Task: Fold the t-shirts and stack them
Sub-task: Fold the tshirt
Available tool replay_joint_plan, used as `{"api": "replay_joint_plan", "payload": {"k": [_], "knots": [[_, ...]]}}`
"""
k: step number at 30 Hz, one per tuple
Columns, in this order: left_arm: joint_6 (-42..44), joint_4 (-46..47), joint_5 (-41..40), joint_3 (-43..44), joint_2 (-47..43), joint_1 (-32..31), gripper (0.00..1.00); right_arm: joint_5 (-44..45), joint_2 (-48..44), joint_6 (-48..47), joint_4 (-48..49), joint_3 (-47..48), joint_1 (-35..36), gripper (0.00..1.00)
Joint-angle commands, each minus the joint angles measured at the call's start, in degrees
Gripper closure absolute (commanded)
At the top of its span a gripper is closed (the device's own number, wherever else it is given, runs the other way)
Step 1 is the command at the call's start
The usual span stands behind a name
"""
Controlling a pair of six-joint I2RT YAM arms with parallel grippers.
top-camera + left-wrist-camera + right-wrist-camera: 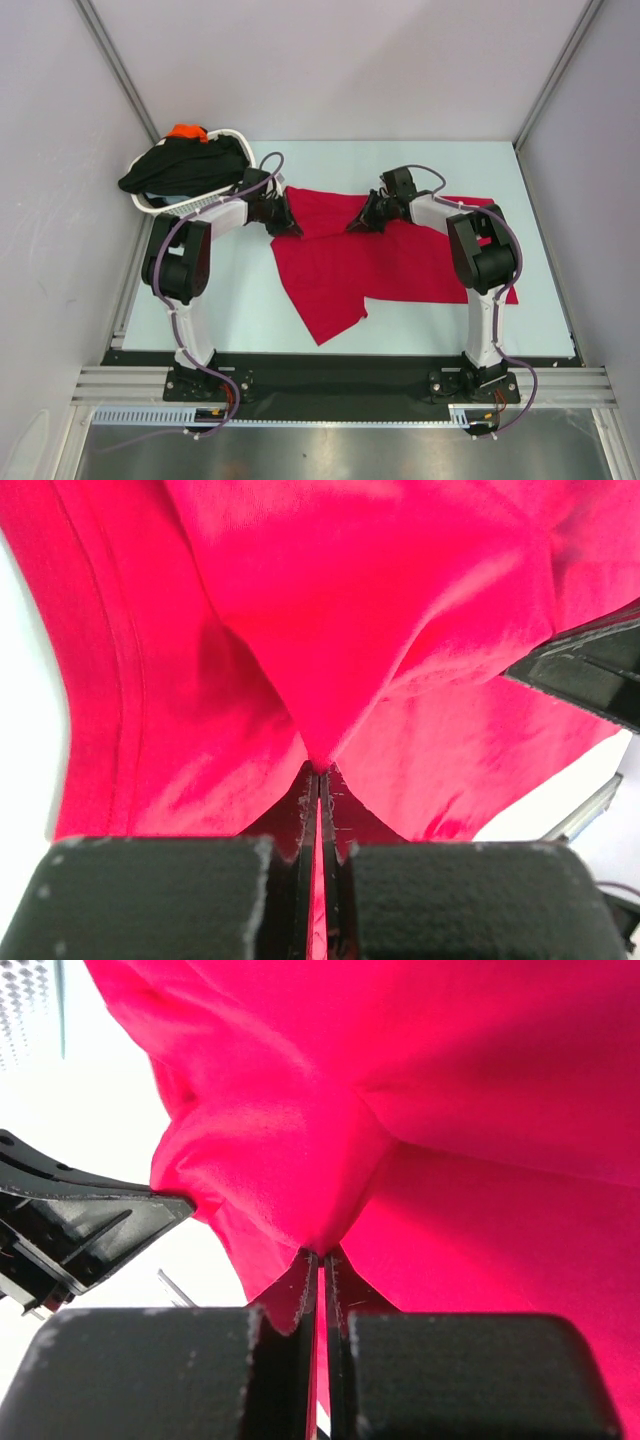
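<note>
A crimson red t-shirt lies spread and rumpled across the middle of the table. My left gripper is shut on a pinch of its cloth a little in from the shirt's left edge; the left wrist view shows red cloth drawn tight into the closed jaws. My right gripper is shut on the shirt in front of its far edge, cloth bunched into its jaws. A black t-shirt and an orange one lie heaped in the basket at the back left.
The white woven basket stands at the table's far left corner, just behind my left arm. Grey walls with metal posts close in the table on three sides. The pale table top shows behind and in front of the red shirt.
</note>
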Motion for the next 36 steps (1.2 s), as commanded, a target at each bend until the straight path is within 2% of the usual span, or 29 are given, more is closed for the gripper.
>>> {"api": "replay_joint_plan", "payload": {"k": [1, 15, 17, 20, 21, 23, 28, 31, 32, 33, 36], "knots": [[0.78, -1.76, 2.54, -1.44, -3.75, 0.48, 0.99, -2.16, -0.96, -4.13, -4.06, 2.47, 0.07, 1.0], [0.34, -1.4, 3.43, -5.31, -4.71, 0.75, 0.95, -2.69, -0.17, -7.3, -11.0, 2.56, -0.45, 0.99], [0.25, -1.84, 3.69, -5.14, -4.28, 0.75, 0.85, -2.26, 0.0, -7.91, -11.79, 2.74, -0.54, 0.96], [1.39, -2.89, 2.03, -5.84, -6.55, 0.75, 0.65, -1.46, -0.78, -10.28, -15.56, 3.35, -1.24, 0.86], [2.35, -3.25, -1.29, -6.01, -7.87, 0.75, 0.48, -0.85, -1.05, -11.07, -16.79, 3.88, -2.11, 0.76], [4.9, -4.04, -4.03, -6.1, -11.9, 0.75, 0.39, -0.15, -2.36, -13.8, -19.78, 4.23, -3.61, 0.71], [9.03, -5.1, -10.72, 0.56, -12.46, 0.75, 0.32, 2.92, -10.79, -18.63, -22.34, 3.97, -9.22, 0.51], [9.65, -2.91, -12.57, 5.74, -7.89, 0.75, 0.3, 6.09, -14.14, -19.96, -22.96, 3.97, -13.45, 0.39], [9.65, -1.68, -13.53, 7.33, -6.31, 0.75, 0.29, 7.84, -14.49, -20.22, -22.7, 3.97, -17.2, 0.34], [9.83, -1.49, -13.97, 9.26, -2.64, 0.75, 0.27, 8.55, -14.58, -20.4, -22.61, 4.14, -18.98, 0.26], [10.53, -0.44, -18.79, 16.3, 2.3, 0.48, 0.25, 9.61, -13.27, -21.71, -22.08, 6.42, -26.62, 0.21]]}}
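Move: Both hands already pinch a raised fold of the red t-shirt. Its laying-down spot is about 4 cm back of the left hand and 2 cm lower; from the right hand it is some 3 cm back, 1 cm right and 2 cm lower. The laundry basket stands roughly 24 cm left and 15 cm ahead of the left hand. The t-shirt's far right corner lies about 31 cm right and 8 cm ahead of the right hand, 3 cm lower. Drawing the pinched fold back about 3 cm while sinking slightly, both hands bring it down onto the t-shirt, then open wide and let go. The left hand lifts away and swings forward about 10 cm, its fingers tipping up. The right hand sweeps some 17 cm right, rising about 8 cm and edging forward, over the cloth towards the far right corner. ##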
